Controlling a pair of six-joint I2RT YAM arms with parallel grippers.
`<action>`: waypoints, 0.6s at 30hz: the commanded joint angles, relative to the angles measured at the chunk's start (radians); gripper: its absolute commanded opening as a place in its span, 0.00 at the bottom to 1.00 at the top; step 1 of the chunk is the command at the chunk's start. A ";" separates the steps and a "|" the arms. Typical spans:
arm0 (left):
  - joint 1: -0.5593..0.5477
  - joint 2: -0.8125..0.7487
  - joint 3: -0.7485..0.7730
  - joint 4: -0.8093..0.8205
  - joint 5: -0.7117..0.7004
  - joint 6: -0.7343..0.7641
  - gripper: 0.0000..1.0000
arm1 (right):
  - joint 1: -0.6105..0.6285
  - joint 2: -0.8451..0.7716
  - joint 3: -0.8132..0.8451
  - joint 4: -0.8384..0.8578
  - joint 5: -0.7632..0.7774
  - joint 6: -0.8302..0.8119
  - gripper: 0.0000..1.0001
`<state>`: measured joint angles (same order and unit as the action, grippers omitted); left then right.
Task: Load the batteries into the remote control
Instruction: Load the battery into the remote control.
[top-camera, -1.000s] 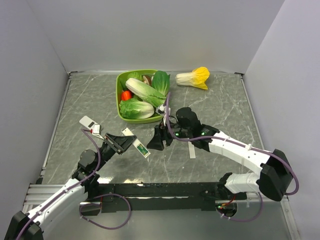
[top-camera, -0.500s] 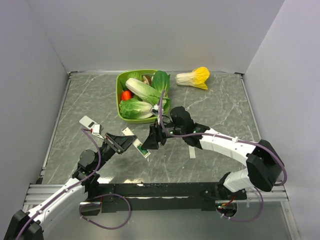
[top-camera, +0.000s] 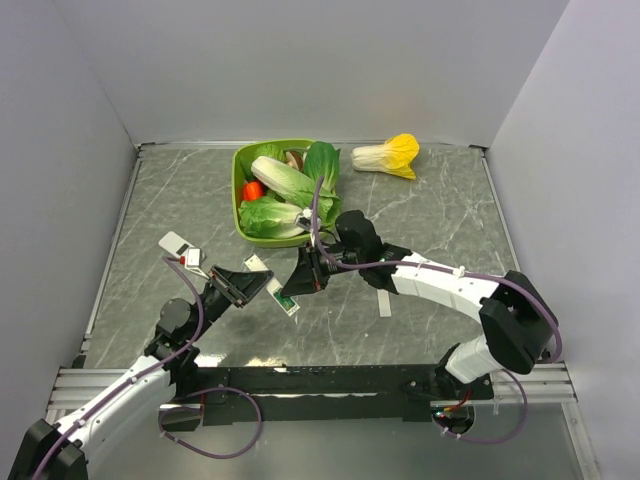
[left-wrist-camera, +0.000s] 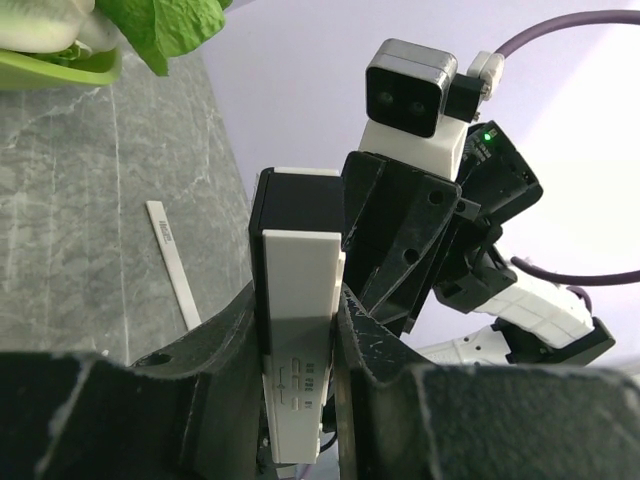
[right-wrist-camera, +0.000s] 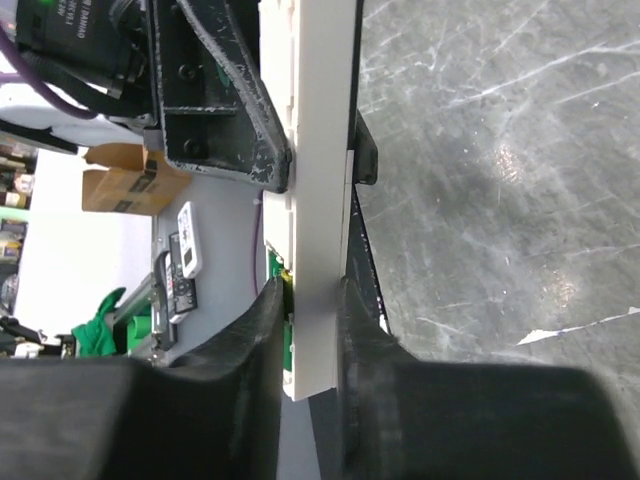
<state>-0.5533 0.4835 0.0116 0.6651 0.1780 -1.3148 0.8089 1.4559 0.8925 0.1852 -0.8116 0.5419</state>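
Observation:
The remote control, a slim white bar with a black section, hangs above the table between both grippers. My left gripper is shut on its near-left part; in the left wrist view the pads press the white casing. My right gripper is shut on the other end, and its fingers clamp the bar from both sides. A bit of green, probably a battery, shows in the remote's open side next to the right finger. I see no other battery.
A green basket of leafy vegetables stands behind the grippers. A yellow-topped cabbage lies at the back. A white device with a dark window lies behind my left gripper. A white strip lies under my right arm.
My right gripper has moved left up to the remote and closed its jaws on the free end. My left gripper has stayed still, holding the remote.

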 joint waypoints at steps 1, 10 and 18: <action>-0.010 -0.019 -0.122 0.123 0.048 0.002 0.01 | 0.006 0.023 0.051 -0.010 0.040 -0.022 0.15; -0.010 -0.046 -0.111 -0.093 -0.050 0.048 0.01 | 0.036 -0.109 0.146 -0.301 0.270 -0.246 0.77; -0.010 -0.013 -0.090 -0.188 -0.089 0.019 0.01 | 0.203 -0.085 0.255 -0.458 0.574 -0.407 0.84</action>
<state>-0.5598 0.4606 0.0120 0.5060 0.1238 -1.2942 0.9363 1.3716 1.0740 -0.1719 -0.4240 0.2382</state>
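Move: The right fingertips are already shut on the battery end of the remote, so its open compartment lies right at that hand, within about 1 cm. From the left hand, which holds the remote nearer its middle, the compartment is some 4 cm back and 4 cm to the right, about level. The white strip lies roughly 24 cm to the right hand's right, 3 cm ahead and 13 cm below; the vegetable basket's middle is about 30 cm ahead, straight out, and 10 cm below. The right fingers open wide and let go of the remote's battery end, the hand easing forward about 2 cm as they part, then lifting about 2 cm off the compartment while it rolls some 20 degrees, forward side up, and its fingertips dip a little further. The left hand keeps its grip and, after holding still at first, carries the remote down about 3 cm and slightly forward, away from the rising right hand. ##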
